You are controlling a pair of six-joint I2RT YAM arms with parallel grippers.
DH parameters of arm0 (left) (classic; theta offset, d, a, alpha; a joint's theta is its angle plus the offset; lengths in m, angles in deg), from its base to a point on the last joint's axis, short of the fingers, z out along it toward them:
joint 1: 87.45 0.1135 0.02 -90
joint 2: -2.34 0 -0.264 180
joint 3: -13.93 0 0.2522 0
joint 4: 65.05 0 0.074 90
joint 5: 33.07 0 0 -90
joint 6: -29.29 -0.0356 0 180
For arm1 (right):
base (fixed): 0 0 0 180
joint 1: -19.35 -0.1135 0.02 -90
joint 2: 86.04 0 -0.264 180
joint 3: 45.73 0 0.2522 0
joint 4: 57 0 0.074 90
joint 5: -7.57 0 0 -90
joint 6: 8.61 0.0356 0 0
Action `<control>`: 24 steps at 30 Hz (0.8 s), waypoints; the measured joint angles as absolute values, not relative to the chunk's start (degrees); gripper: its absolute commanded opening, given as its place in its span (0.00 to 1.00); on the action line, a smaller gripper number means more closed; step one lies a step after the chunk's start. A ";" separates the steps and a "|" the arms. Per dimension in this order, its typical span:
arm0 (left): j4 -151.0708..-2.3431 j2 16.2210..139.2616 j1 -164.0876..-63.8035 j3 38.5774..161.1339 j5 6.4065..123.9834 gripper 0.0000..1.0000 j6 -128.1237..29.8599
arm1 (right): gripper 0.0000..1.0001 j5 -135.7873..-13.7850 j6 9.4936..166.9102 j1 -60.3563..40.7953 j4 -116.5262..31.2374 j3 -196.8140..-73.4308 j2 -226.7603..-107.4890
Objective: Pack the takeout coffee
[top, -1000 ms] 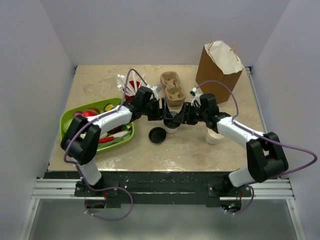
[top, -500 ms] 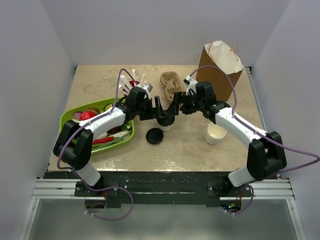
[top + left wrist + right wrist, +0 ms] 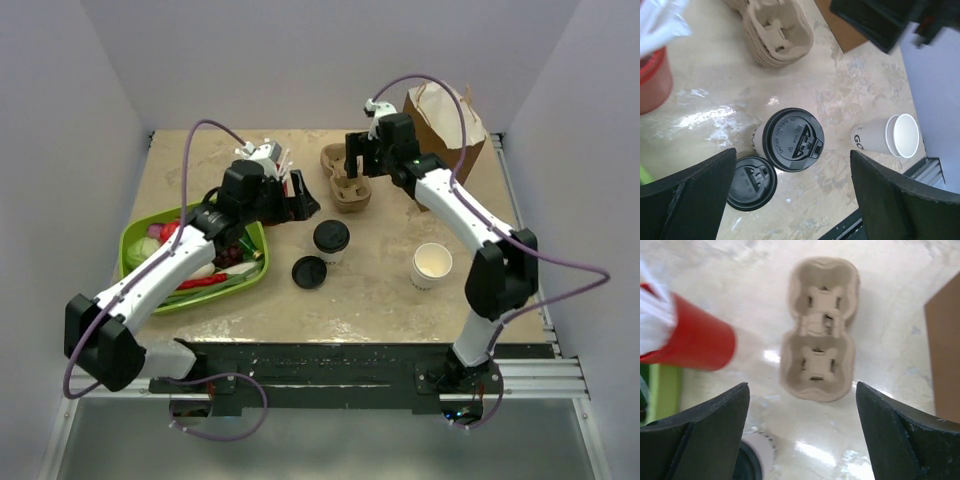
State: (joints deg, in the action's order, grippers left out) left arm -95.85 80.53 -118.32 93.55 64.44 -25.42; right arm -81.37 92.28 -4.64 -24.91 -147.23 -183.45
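The takeout coffee point(image 3: 331, 238), a white cup with a black sip lid, stands upright mid-table with nothing touching it. In the left wrist view the takeout coffee point(image 3: 793, 139) lies below and between the wide-apart fingers. My left gripper point(image 3: 300, 195) hovers open, behind and left of it. My right gripper point(image 3: 355, 165) is open above the brown pulp cup carrier point(image 3: 345, 178) at the back. The right wrist view shows the carrier point(image 3: 821, 330) ahead of the open gripper point(image 3: 801, 390), and the coffee point(image 3: 752, 460) at the lower left edge.
A loose black lid point(image 3: 311, 271) lies just left of the coffee. A lidless white cup point(image 3: 431, 265) stands to the right. A brown paper bag point(image 3: 440, 125) is at the back right. A green tray point(image 3: 143, 237) of food sits left, a red cup point(image 3: 268, 168) of utensils behind it.
Both grippers have opened and drawn back from the coffee. The left rose toward the back left, the right moved to the carrier. The coffee stands alone.
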 measured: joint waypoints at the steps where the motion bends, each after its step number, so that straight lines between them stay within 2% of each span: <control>1: -96.63 79.33 -118.30 93.60 63.44 1.00 -25.58 | 0.81 -82.74 91.74 -4.62 -23.97 -149.33 -186.03; 11: -105.84 74.76 -118.30 93.60 52.20 1.00 -27.43 | 0.58 -89.83 86.21 -4.18 -12.89 -166.64 -206.25; 24: -107.91 76.48 -118.30 93.60 49.29 1.00 -27.52 | 0.54 -91.92 82.67 -3.53 -5.98 -175.95 -214.09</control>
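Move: The cup carrier lies roughly 7 cm ahead of the empty right hand, 2 cm to its left and some 20 cm below. From the same hand, the paper bag stands about 23 cm right and 9 cm ahead, the lidded coffee cup 14 cm back and 6 cm left, and the red straw cup 22 cm left and 2 cm back. For the left hand, the carrier is some 20 cm ahead, 13 cm right and 19 cm down. No touch can be made out yet: the right hand heads down towards the cup carrier's right-hand wall, sinking about 12 cm while reaching 7 cm forward and slowing. Its fingers tip further down, its left side rolls down some 20 degrees, and its wide-open fingers narrow to about half, lined up either side of that wall. The open, empty left hand shifts about 6 cm left, away from the lidded coffee cup, rolling its left side slightly up. ##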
